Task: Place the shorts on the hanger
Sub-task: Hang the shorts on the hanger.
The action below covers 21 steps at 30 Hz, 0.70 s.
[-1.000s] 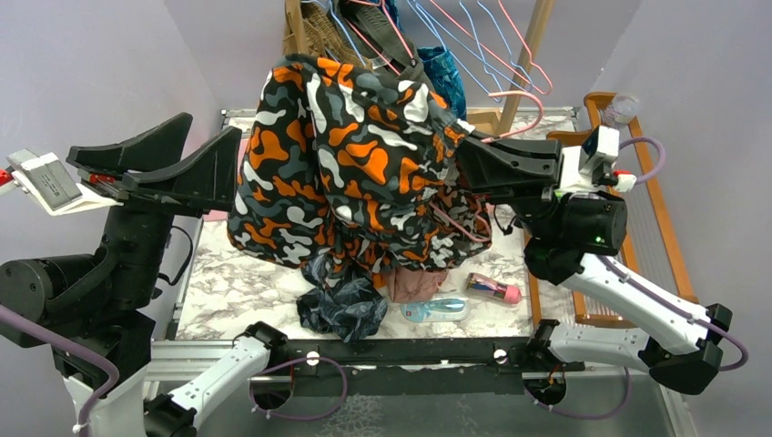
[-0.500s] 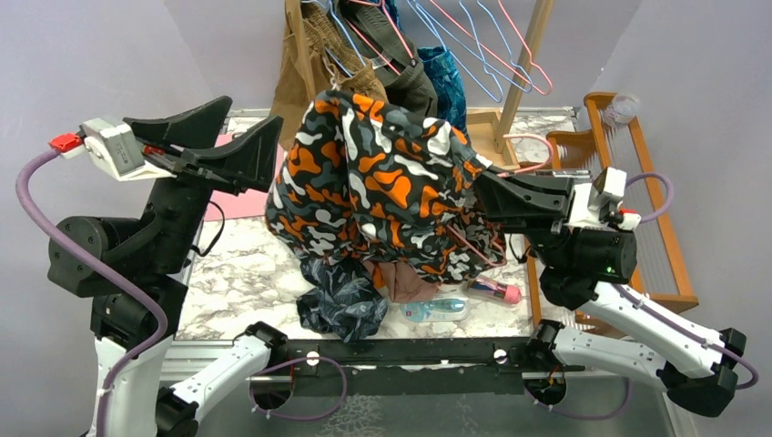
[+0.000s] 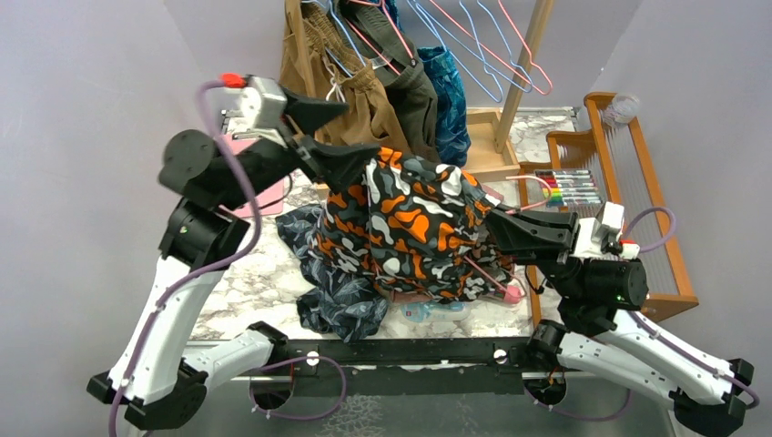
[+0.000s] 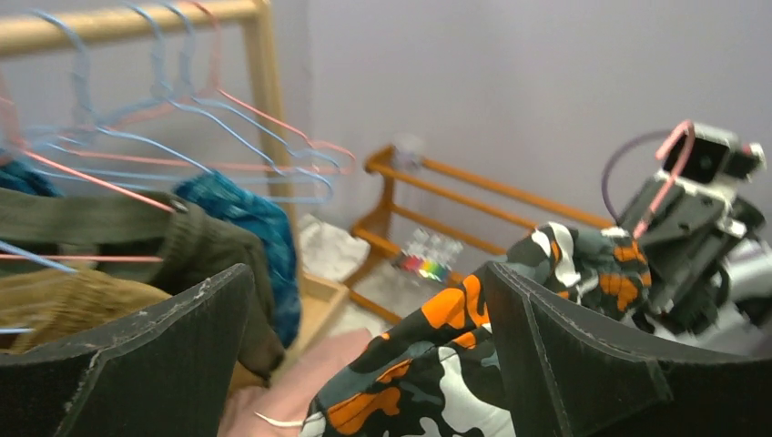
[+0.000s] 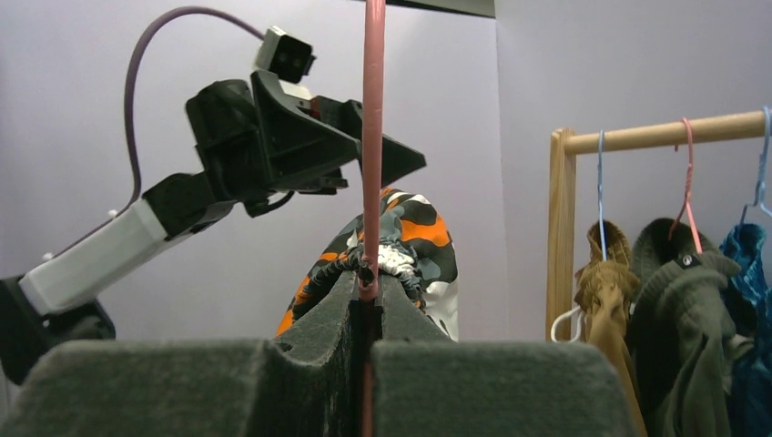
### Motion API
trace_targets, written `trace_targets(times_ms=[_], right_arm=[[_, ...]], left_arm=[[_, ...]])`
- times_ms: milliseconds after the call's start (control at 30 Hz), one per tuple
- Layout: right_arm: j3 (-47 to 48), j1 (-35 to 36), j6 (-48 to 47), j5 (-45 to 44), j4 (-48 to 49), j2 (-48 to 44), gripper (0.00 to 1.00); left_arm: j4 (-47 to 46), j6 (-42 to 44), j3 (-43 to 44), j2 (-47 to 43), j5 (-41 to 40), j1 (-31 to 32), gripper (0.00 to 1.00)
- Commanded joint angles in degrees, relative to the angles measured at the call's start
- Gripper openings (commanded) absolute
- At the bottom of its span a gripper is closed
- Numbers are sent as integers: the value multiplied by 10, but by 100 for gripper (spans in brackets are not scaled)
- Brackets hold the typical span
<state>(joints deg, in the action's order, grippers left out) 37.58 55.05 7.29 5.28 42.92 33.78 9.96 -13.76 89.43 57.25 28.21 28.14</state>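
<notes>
The camouflage shorts (image 3: 410, 228) hang bunched over the table's middle, draped on the pink hanger (image 3: 480, 270), of which only short bits of wire show. My right gripper (image 3: 496, 232) is at their right edge, shut on the hanger. In the right wrist view the hanger's wire (image 5: 371, 137) rises straight from my right gripper (image 5: 369, 284), with the shorts (image 5: 411, 238) just beyond. My left gripper (image 3: 362, 134) is open at the shorts' upper left corner. Its wide-apart jaws are empty; the shorts (image 4: 437, 382) lie just below and beyond the right finger (image 4: 564, 346).
A wooden clothes rail (image 3: 528, 55) at the back carries light-blue and pink wire hangers with brown, olive and teal garments (image 3: 364, 82). Navy leaf-print shorts (image 3: 337, 300), a bottle (image 3: 437, 311) and a pink tube (image 3: 510, 293) lie under the shorts. A wooden rack (image 3: 637, 182) with markers (image 3: 569, 187) is at the right.
My left arm has swung in from the far left to the shorts' upper left corner. The right gripper has come down and nearer with hanger and shorts, which now hang lower and more bunched.
</notes>
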Motion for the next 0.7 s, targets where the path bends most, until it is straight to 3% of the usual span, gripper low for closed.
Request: trace_targets(times_ms=[0,333,667], right_arm=[[-19,0,-6,-8,-72,-41,1],[-48,1,3,51,-193,-86,1],[-68,1,15,82,-209,-87,1]], left_arm=[[12,42,-41,-5,130,48,99],[177,211,-80,-20,78,173,99],[220,278,-54,12,92,219,99]])
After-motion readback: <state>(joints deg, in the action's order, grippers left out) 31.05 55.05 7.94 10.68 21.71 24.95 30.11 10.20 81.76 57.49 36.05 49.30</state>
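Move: Beneath the left hand's open fingers hangs the camouflage shorts' free side, its middle roughly 15 cm lower, 7 cm back and 9 cm to the right. The waistband pinched by the right hand is about 8 cm back, 18 cm right and 7 cm lower; the hanger hook, some 5 cm back and 24 cm right, is nearly level. From the right hand, the shorts' middle lies about 9 cm left, 1 cm ahead and 8 cm below. Swooping down about 13 cm while drawing back and to the right some 8 cm each, the wide-open left hand closes in on the waistband at the right fingers, swinging clockwise and rolling until its fingers point across at the right gripper. Meanwhile the right hand sinks about 10 cm, tipping its fingers some 20 degrees downward, and keeps its pinch on waistband and hanger. ##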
